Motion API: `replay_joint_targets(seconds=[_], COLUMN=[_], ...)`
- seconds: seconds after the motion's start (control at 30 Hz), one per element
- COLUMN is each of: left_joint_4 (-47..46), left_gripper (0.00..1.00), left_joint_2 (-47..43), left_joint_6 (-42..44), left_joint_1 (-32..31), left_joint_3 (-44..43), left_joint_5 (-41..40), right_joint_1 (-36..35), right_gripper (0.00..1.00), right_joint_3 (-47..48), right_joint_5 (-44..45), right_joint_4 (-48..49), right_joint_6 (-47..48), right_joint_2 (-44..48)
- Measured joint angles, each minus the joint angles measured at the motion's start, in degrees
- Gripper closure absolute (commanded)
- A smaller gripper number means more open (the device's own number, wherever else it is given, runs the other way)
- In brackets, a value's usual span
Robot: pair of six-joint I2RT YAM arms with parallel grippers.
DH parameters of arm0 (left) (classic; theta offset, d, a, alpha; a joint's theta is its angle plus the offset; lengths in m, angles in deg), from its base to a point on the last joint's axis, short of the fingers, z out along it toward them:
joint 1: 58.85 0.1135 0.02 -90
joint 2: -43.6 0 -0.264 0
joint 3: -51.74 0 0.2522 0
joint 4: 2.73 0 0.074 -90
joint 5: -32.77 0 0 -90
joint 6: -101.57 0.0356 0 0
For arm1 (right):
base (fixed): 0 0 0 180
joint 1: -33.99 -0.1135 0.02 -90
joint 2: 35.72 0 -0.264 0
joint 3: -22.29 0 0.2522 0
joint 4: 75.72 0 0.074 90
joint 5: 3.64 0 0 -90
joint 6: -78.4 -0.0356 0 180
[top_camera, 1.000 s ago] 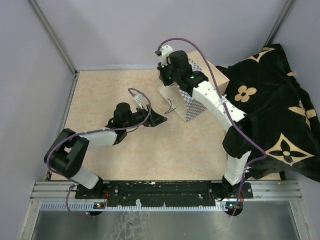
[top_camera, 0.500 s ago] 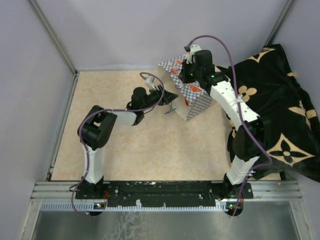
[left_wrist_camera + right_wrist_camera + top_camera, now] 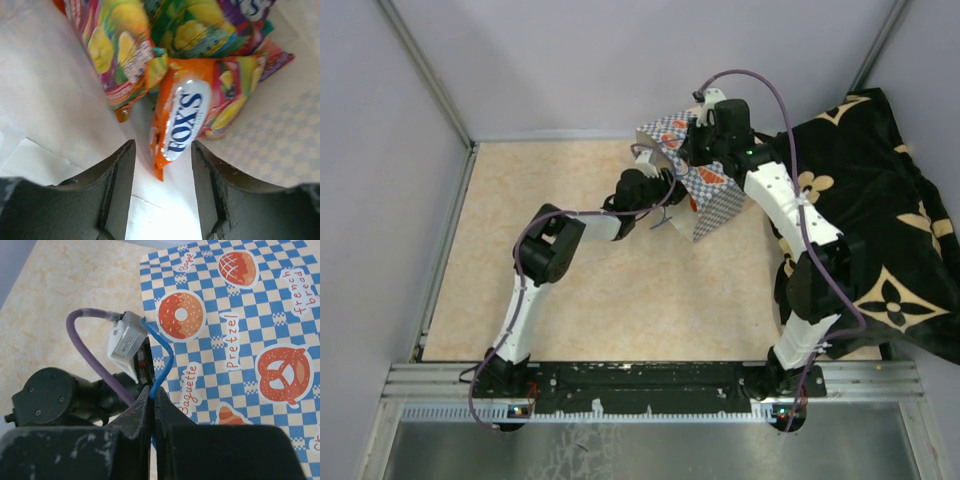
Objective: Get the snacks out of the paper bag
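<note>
The paper bag (image 3: 712, 198) lies on its side at the back of the table, mouth facing left. My right gripper (image 3: 152, 396) is shut on its blue cord handle (image 3: 164, 362), above the checked side (image 3: 240, 340). My left gripper (image 3: 163, 167) reaches into the bag's mouth (image 3: 670, 185) with its jaws apart. Several snacks are piled inside the bag. An orange packet (image 3: 186, 122) with a white logo lies nearest, its lower corner between my fingertips with a gap on both sides. Green, yellow and purple packets (image 3: 195, 27) lie behind it.
A black cloth with gold flower marks (image 3: 880, 230) covers the right side of the table, close beside the bag. The bag's second cord handle (image 3: 661, 219) trails on the beige tabletop (image 3: 570, 290). Grey walls enclose the back and sides.
My left arm has stretched right and pushed its gripper into the bag's mouth, jaws narrowing. My right gripper has shifted right with the handle, holding the bag's upper side open.
</note>
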Motion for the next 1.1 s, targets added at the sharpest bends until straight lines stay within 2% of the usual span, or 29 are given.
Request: replay_joint_targets(seconds=[0.17,0.4,0.47,0.6,0.73,0.83,1.1], left_joint_4=[2.84,3.37,3.26,3.19,2.64,1.01,-2.62], left_gripper=[0.49,0.58,0.68,1.0,1.0,1.0,1.0], left_joint_2=[4.98,7.45,7.8,8.0,7.76,5.79,-10.78], left_joint_6=[0.22,-0.22,-0.39,-0.52,0.02,1.64,9.4], left_joint_1=[-0.35,-1.38,-1.97,-2.89,-3.13,-3.1,-2.6], left_joint_3=[-5.03,-8.74,-9.55,-10.19,-9.29,-4.68,17.27], left_joint_5=[-0.79,-0.52,-0.31,-0.09,-0.13,-0.57,-0.94], right_joint_1=[0.5,1.18,1.51,1.79,1.95,2.23,2.89], right_gripper=[1.0,1.0,1.0,1.0,1.0,1.0,1.0], right_joint_3=[-1.62,-3.82,-4.09,-4.13,-4.22,-4.52,-4.85], right_joint_5=[-0.7,-1.36,-1.55,-1.77,-1.86,-2.08,-2.56], right_joint_4=[1.01,1.05,1.33,1.49,1.7,1.84,2.62], right_joint_6=[-0.02,-0.02,-0.02,-0.04,-0.07,-0.11,-0.17], right_joint_2=[0.66,2.84,3.67,4.57,4.76,4.96,6.62])
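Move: The orange snack lies in the bag's mouth about 3 cm ahead of the left hand, 7 cm to its right and 4 cm lower, its near end just beyond the open fingers. The yellow-pink snack sits some 8 cm ahead and 5 cm right, and the green snack roughly 9 cm ahead and 11 cm right, both a little lower. From the right hand, already holding the blue handle, the orange snack is about 4 cm ahead, 4 cm right and 19 cm below. Left hand dips rightward about 5 cm, pinches the orange snack's near end, draws back-left some 9 cm; right keeps handle. ##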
